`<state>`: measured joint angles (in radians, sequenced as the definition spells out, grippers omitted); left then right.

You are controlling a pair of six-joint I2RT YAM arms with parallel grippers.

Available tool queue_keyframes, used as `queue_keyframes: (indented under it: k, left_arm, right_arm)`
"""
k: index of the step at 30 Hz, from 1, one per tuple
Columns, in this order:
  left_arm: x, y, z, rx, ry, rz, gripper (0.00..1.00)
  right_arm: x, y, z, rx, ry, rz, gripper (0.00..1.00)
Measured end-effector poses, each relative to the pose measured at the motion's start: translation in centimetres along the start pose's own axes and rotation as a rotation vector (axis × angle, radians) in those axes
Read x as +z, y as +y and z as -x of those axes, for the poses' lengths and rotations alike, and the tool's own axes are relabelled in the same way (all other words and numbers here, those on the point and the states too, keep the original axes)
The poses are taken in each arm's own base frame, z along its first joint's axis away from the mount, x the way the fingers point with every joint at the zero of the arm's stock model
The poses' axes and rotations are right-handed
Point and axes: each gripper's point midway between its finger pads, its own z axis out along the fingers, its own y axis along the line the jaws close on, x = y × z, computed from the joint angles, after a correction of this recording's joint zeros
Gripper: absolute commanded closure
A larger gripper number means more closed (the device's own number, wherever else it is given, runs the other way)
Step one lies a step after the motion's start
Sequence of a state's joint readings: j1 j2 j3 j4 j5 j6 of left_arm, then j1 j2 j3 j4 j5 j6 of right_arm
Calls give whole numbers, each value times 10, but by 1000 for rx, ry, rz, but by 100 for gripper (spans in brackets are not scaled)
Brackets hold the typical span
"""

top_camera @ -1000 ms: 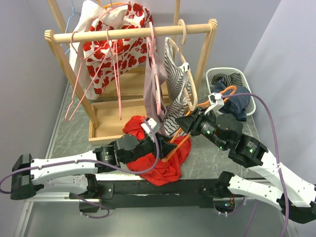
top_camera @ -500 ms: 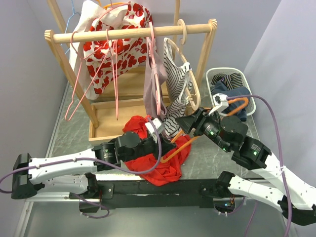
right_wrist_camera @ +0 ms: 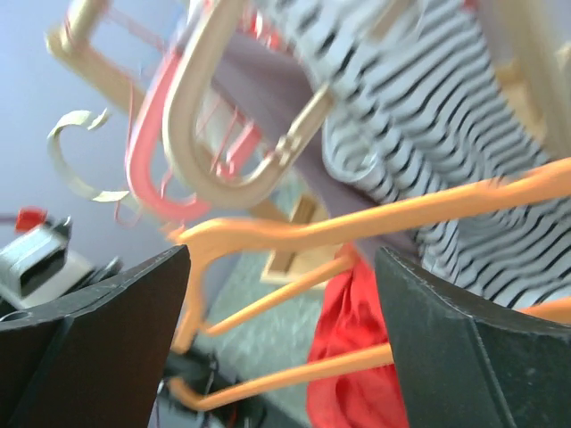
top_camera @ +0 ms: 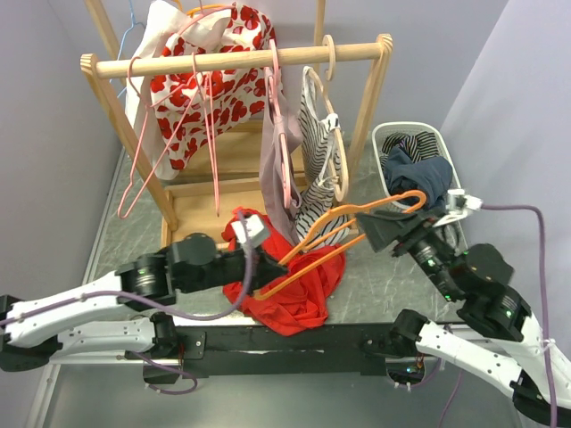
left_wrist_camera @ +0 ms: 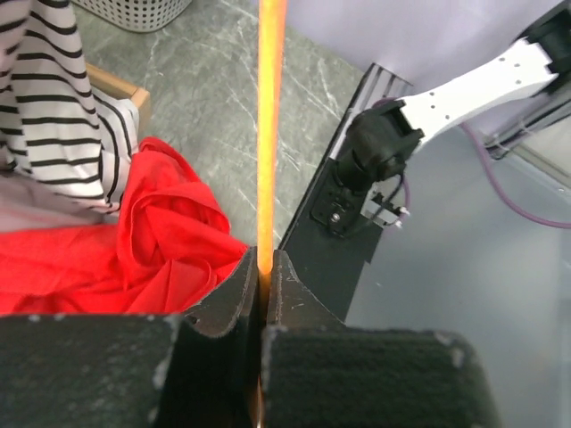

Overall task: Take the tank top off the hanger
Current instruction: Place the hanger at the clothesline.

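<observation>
The red tank top (top_camera: 299,290) lies crumpled on the table near the front edge, also seen in the left wrist view (left_wrist_camera: 134,241) and the right wrist view (right_wrist_camera: 357,357). The orange hanger (top_camera: 339,234) slants above it, bare, one rounded end toward the basket. My left gripper (top_camera: 254,276) is shut on the hanger's lower end; the orange bar (left_wrist_camera: 270,134) runs straight out from between its pressed fingers. My right gripper (top_camera: 375,234) stands open near the other end. The hanger (right_wrist_camera: 357,223) crosses ahead of its spread fingers (right_wrist_camera: 98,339), and no contact with them shows.
A wooden clothes rack (top_camera: 232,61) stands behind, carrying a red-and-white floral garment (top_camera: 201,85), pink hangers (top_camera: 143,152) and a striped top (top_camera: 317,178) on a wooden hanger. A white basket (top_camera: 406,126) of dark clothes sits at the right. The rack's wooden base (top_camera: 192,218) lies behind the tank top.
My left gripper shut on the hanger and drew back to the left. My right gripper opened, let go of the hanger and pulled away to the right. The hanger now slants above the tank top.
</observation>
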<state>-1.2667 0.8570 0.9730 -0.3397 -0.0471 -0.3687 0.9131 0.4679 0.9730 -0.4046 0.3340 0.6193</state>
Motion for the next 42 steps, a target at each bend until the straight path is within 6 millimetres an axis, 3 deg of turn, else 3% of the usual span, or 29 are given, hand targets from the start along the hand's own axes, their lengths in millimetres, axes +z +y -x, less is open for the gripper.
queue_keyframes:
  k: [4,8,12,17,28,37,42]
  left_arm:
    - [-27,-6,14,-4,-23,-20,99]
    - [-48,-19,32,-14,-38,-65,99]
    - [-54,-22,31,-20,1,-74,99]
    - [-55,-19,33,-21,10,-54,99]
    - [-82,-13,55,1,-48,-3,99]
    - [-94,-2,62,4,-74,57,99]
    - [-115,11,78,0,-176,120,99]
  right_arm:
    - [-4,-4,16,-6,-69,-22,7]
    - [11,-11,11,-38,-53,-87,7]
    - [23,-18,2,-59,-26,-134,7]
    - [22,-20,2,-60,-30,-146,6]
    - [11,19,25,-61,-89,58,8]
    - [18,22,23,-109,-89,71,7]
    - [19,39,25,-172,-60,139,6]
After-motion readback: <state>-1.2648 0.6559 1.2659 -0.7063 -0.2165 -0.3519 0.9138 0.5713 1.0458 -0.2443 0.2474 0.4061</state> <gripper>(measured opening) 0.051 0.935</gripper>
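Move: My left hand, already gripping the empty orange hanger by its end, is bound for the clothesline, whose middle is about 26 cm ahead, 5 cm left and 27 cm above. Roughly 24 cm ahead hang the empty pink hanger, 13 cm left, and the striped tank top, 11 cm right. The red tank top lies 10 cm ahead, 3 cm right and 28 cm below. From my open right hand the line's middle is some 20 cm ahead, 26 cm left and 18 cm up. Keeping my pinch on the orange hanger, I carry it with my left hand about 10 cm left and 9 cm up, away from my right hand and towards the height of the clothesline. I ease slightly back first, then forward again, turning some 10 degrees counter-clockwise at the end. My right hand stays wide open, dips a little forward and returns, then rises about 5 cm with its fingers tilting up. ##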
